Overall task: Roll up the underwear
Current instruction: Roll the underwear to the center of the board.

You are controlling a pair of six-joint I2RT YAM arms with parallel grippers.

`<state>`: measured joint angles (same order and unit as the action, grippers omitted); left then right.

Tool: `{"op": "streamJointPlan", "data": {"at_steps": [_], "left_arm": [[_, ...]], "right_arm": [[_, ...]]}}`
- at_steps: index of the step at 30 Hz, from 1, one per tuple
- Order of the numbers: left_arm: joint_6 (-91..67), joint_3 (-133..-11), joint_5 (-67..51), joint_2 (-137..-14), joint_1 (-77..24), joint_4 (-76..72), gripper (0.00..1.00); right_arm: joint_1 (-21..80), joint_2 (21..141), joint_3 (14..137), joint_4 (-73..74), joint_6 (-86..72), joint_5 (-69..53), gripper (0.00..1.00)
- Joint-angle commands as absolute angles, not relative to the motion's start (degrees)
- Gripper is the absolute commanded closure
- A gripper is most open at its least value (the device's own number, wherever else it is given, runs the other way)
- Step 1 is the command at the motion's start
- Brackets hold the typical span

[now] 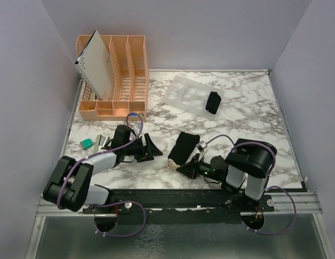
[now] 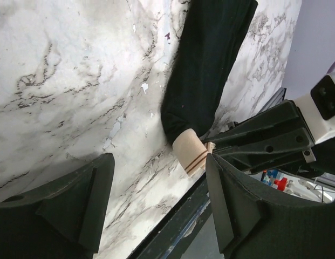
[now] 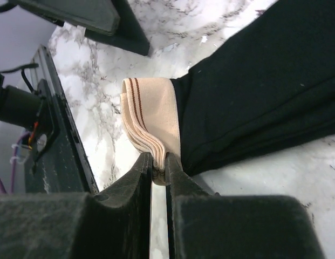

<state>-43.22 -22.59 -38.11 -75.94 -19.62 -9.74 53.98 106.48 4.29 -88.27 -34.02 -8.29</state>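
A black underwear (image 1: 185, 147) folded into a long strip lies on the marble table, its beige striped band (image 1: 172, 162) at the near end. My right gripper (image 3: 159, 162) is shut on the edge of that band (image 3: 151, 116), with the black cloth (image 3: 259, 91) stretching away from it. Just left of the strip my left gripper (image 1: 148, 147) stands open with nothing between its fingers; its wrist view shows the strip (image 2: 207, 70) and band (image 2: 190, 152) ahead of the jaws (image 2: 156, 181). A second underwear (image 1: 212, 102), a small black bundle, rests on a translucent tray (image 1: 183, 91).
A peach slotted organizer (image 1: 124, 70) stands at the back left with a white perforated board (image 1: 97, 62) leaning in it. A teal block (image 1: 88, 143) and a small grey item (image 1: 102, 141) lie near the left arm. The black table rail (image 2: 172, 226) runs close under the band.
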Motion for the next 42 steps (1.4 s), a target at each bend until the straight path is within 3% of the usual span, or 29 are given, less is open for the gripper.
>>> {"op": "streamJointPlan", "data": {"at_steps": [1, 11, 22, 27, 35, 42], "left_arm": [[-43.2, -22.2, -39.4, -74.6, -20.2, -12.7, 0.26], [-42.6, -23.5, -38.8, -75.8, -24.1, -13.9, 0.24], [-37.8, -26.3, -36.9, -81.2, -29.9, -14.6, 0.22], [-36.6, -28.6, -36.2, -84.9, -30.8, -15.7, 0.21], [-34.5, -29.1, -37.0, -87.6, -30.9, -17.1, 0.23], [-33.8, -28.7, -37.4, -88.9, -31.2, -18.1, 0.24]], "right_arm": [[51.1, 110.2, 0.6, -100.2, -41.0, -5.0, 1.00], [44.2, 113.0, -0.2, -99.1, -56.6, -9.3, 1.00], [34.5, 119.3, 3.1, -94.3, -69.4, -23.0, 0.98], [33.8, 116.1, 4.8, -87.2, -66.5, -25.4, 0.97], [33.8, 103.9, 9.8, -63.3, -58.3, -25.6, 0.96], [33.8, 93.1, 14.5, -46.1, -43.7, -25.3, 0.95]]}}
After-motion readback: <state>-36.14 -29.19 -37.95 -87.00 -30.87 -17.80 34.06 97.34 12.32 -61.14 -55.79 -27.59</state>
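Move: Just 6 cm to the left hand's right, 3 cm nearer the base and some 3 cm lower, the beige waistband of the underwear sits in the right fingers. The black body it must be rolled onto is centred about 7 cm ahead of the right hand and 3 cm to its right, about 1 cm lower, so roughly 4 cm ahead and 9 cm right of the left hand. The clear tray lies some 29 cm ahead and 7 cm right of the right hand. Rolling the still-pinched waistband over forward, the right hand twists some 40 degrees about its fingers as it goes right and forward, sinking slightly. It then unwinds about 10 degrees while lifting a little and carrying the band farther forward. The open left hand travels about 6 cm right to the waistband, dipping back and returning forward, turning slightly clockwise. ##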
